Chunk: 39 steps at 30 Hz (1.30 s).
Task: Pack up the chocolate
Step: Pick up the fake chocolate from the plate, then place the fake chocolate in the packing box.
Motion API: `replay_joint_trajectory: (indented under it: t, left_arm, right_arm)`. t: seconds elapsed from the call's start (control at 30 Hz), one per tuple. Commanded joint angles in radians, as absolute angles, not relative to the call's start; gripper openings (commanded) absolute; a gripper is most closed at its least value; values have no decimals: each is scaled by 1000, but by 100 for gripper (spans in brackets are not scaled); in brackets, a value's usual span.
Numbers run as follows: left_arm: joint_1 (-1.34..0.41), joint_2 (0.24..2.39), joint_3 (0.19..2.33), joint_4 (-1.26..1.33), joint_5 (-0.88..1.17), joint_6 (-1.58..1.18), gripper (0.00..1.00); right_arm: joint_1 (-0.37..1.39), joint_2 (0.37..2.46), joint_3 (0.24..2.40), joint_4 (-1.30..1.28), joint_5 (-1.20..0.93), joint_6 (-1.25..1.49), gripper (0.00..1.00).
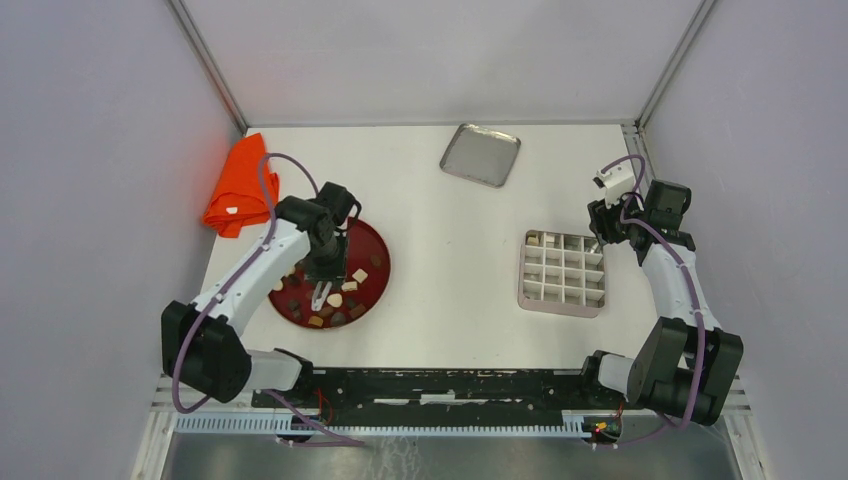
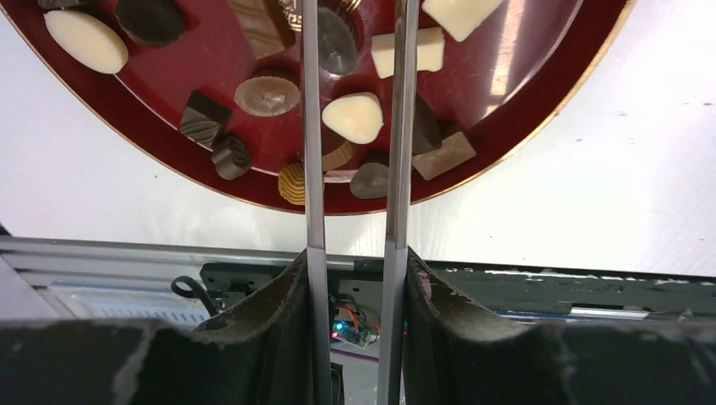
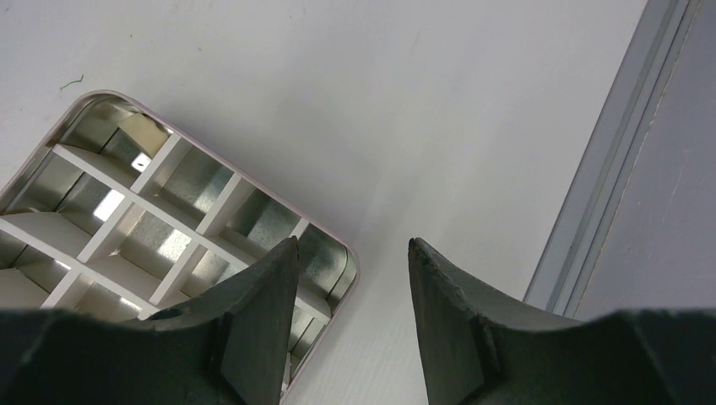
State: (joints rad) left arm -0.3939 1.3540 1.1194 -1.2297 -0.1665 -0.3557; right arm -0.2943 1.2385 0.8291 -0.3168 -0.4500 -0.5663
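Note:
The chocolate [image 1: 340, 292] lies as several dark, tan and cream pieces on a red plate [image 1: 377, 245] left of centre. My left gripper [image 1: 325, 268] points down over the plate, its fingers [image 2: 291, 278] shut on a pair of thin metal tongs [image 2: 311, 126]. The tong blades are well above a cream-white rounded piece [image 2: 355, 116], not touching it. My right gripper [image 3: 353, 245] hangs open and empty over the far right corner of the divided box [image 3: 127, 219]. One piece [image 1: 534, 239] sits in the far left cell of the box [image 1: 563, 272].
A metal lid [image 1: 480, 154] lies at the back centre. An orange cloth [image 1: 238, 186] is bunched at the left wall. The black rail [image 1: 450, 385] runs along the table's near edge, close below the plate.

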Motion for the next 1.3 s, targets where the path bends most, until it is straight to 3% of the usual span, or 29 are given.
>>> replay_joint_trajectory:
  t: [0.0,0.2,0.37,0.6,0.87,1.27]
  left_arm:
    - [-389,1283,1180,-1201,-126,-369,2]
    - [-417,1200,1166,-1028,164,-387,2]
    - [-597,1187,1075,-653,348,-517,2]
    - [-844,1465,1199,-290,340,-595,2]
    - [-969,1767,1465,-242,296,-559,2]
    - [-1027,1973,1638,-281,185,-516,2]
  right_arm:
    - [-290,1240,831,-310,-482,-576,57]
    - [-290,1241,832,-310,-482,-577,57]
    - [-291,1238,830,-300,-450,-577,57]
    - [-290,1229,826,-284,-426,-567,57]
    - [-291,1232,821,-272,-412,-561,57]
    - [-291,1230,819,-262,-388,-555,58]
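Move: Far over to the right is the place the tongs are bound for: the divided box's middle lies about 52 cm to the left hand's right, level with it fore and aft and some 10 cm lower. The red plate is right under this hand, about 11 cm down; the metal tray lies some 30 cm ahead and 35 cm to the right. From the right hand the box's middle is about 12 cm back and 9 cm left. Lifting the tongs clear of the plate, the left hand sweeps about 42 cm to the right towards the box, arcing some 6 cm up before easing down to a slow finish a little above its starting height. On the way the wrist tips the downward fingers towards the right, by about 50 degrees, and turns clockwise some 35 degrees, with the grip on the squeezed tongs kept. ##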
